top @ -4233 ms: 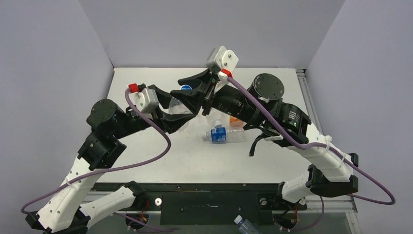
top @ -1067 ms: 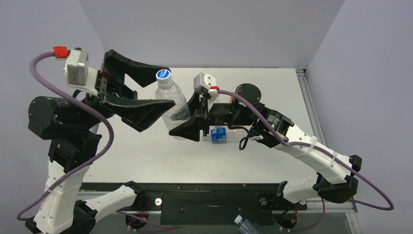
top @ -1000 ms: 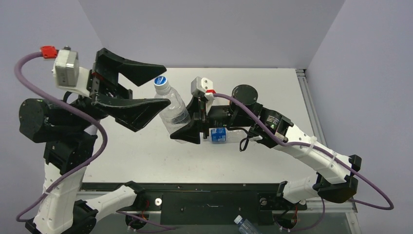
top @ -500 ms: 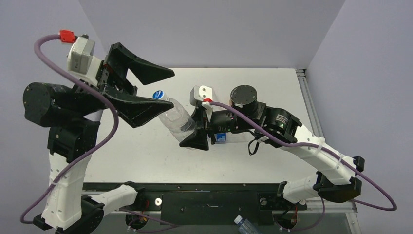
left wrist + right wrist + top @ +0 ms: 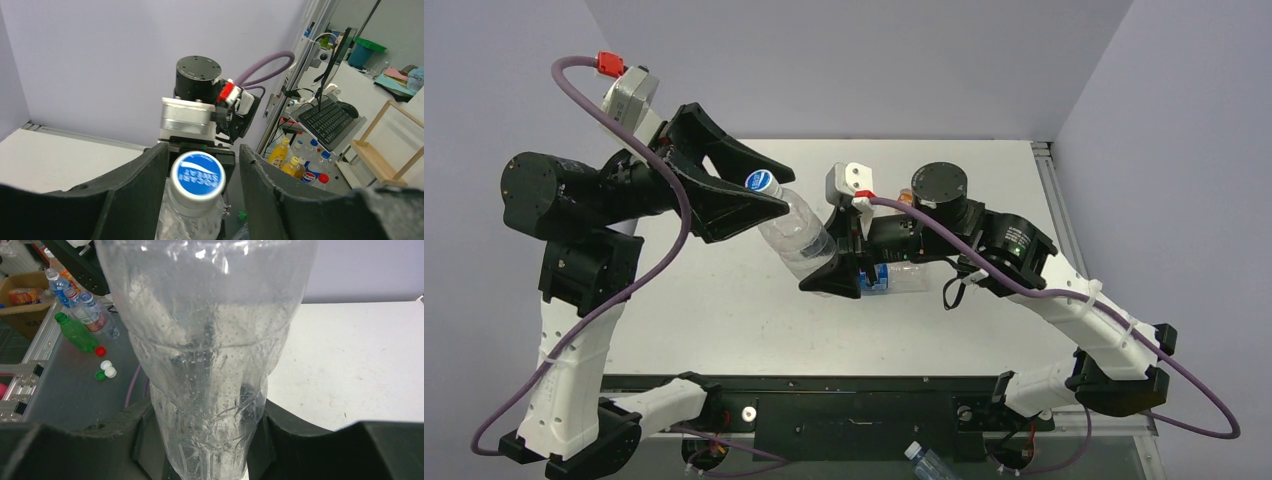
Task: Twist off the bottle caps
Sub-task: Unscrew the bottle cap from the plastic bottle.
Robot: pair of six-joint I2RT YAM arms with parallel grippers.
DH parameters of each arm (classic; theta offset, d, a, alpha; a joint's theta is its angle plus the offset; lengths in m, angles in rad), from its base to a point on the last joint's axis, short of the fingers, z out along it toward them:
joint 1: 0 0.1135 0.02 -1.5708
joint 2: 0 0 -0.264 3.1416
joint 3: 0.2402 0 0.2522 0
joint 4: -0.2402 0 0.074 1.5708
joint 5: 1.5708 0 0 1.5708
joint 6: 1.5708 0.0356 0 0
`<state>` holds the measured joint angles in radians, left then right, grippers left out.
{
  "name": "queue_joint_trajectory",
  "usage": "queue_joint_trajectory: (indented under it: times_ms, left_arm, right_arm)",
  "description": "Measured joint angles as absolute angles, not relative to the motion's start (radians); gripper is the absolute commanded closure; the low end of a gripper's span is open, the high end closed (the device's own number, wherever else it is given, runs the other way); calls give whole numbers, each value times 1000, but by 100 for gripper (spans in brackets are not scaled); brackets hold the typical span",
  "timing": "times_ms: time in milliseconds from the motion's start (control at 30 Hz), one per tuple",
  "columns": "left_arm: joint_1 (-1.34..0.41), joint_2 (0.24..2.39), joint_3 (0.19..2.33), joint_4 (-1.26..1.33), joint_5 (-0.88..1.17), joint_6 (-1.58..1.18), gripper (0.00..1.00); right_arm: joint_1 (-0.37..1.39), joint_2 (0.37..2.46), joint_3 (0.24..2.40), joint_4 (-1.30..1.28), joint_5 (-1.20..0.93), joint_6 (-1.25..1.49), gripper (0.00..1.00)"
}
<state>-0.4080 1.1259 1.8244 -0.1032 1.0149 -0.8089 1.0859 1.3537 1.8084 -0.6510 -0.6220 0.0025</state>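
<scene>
A clear bottle hangs tilted above the table, neck pointing up and left. My right gripper is shut on its lower body; in the right wrist view the black fingers press both sides of the bottle. The bottle cap has a blue printed top and white ridged side. My left gripper straddles the cap, open. In the left wrist view the left finger is at the cap's side. A narrow gap remains by the right finger.
A blue-labelled bottle lies on the white table under my right arm. Another bottle lies below the table's near edge. Beside the table, a grey bench holds a green bottle and loose caps.
My left gripper has swung in over the cap and its jaws have narrowed around it. My right gripper has tipped the bottle's neck toward the left.
</scene>
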Motion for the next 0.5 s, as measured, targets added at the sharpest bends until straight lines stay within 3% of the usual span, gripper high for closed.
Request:
queue_joint_trajectory:
  times_ms: [133,267,333,367,433,500]
  left_arm:
    - [-403,1119,1816,-74,1021,-825,70]
    - [-400,1119,1808,-39,1020,-828,99]
    - [-399,1119,1805,-26,1021,-833,100]
    - [-397,1119,1805,-22,1019,-833,100]
    - [-395,1119,1803,-10,1015,-834,100]
    - [-394,1116,1797,-1,1008,-836,100]
  right_arm:
    - [1057,1354,1808,-629,-656,15,100]
    - [1056,1356,1809,-622,-678,31,98]
    - [1055,1364,1814,-620,-685,34,83]
    - [1054,1368,1819,-618,-687,34,59]
    - [1054,1375,1826,-610,-689,34,28]
    - [1054,1375,1826,-606,-689,45,22]
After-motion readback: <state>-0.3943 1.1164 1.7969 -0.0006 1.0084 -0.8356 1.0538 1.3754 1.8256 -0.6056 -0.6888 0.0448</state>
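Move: The cap of the clear plastic bottle is already between my left fingertips, level fore and aft, about 1 cm to the left and 1 cm below that hand's point. The bottle's middle hangs some 10 cm below my left hand, 4 cm to its right and 2 cm back. My right hand holds the lower body; from it the bottle's middle is about 4 cm up, 2 cm left and 1 cm ahead, and the cap roughly 13 cm up, 7 cm left and 3 cm ahead. I close my left fingers from about half open until they stop on the cap's sides and pinch it, my left hand otherwise almost still. Both hands drift up about 1 cm together. My right hand keeps its grip on the bottle's body until the very end, when its fingers start to open. ##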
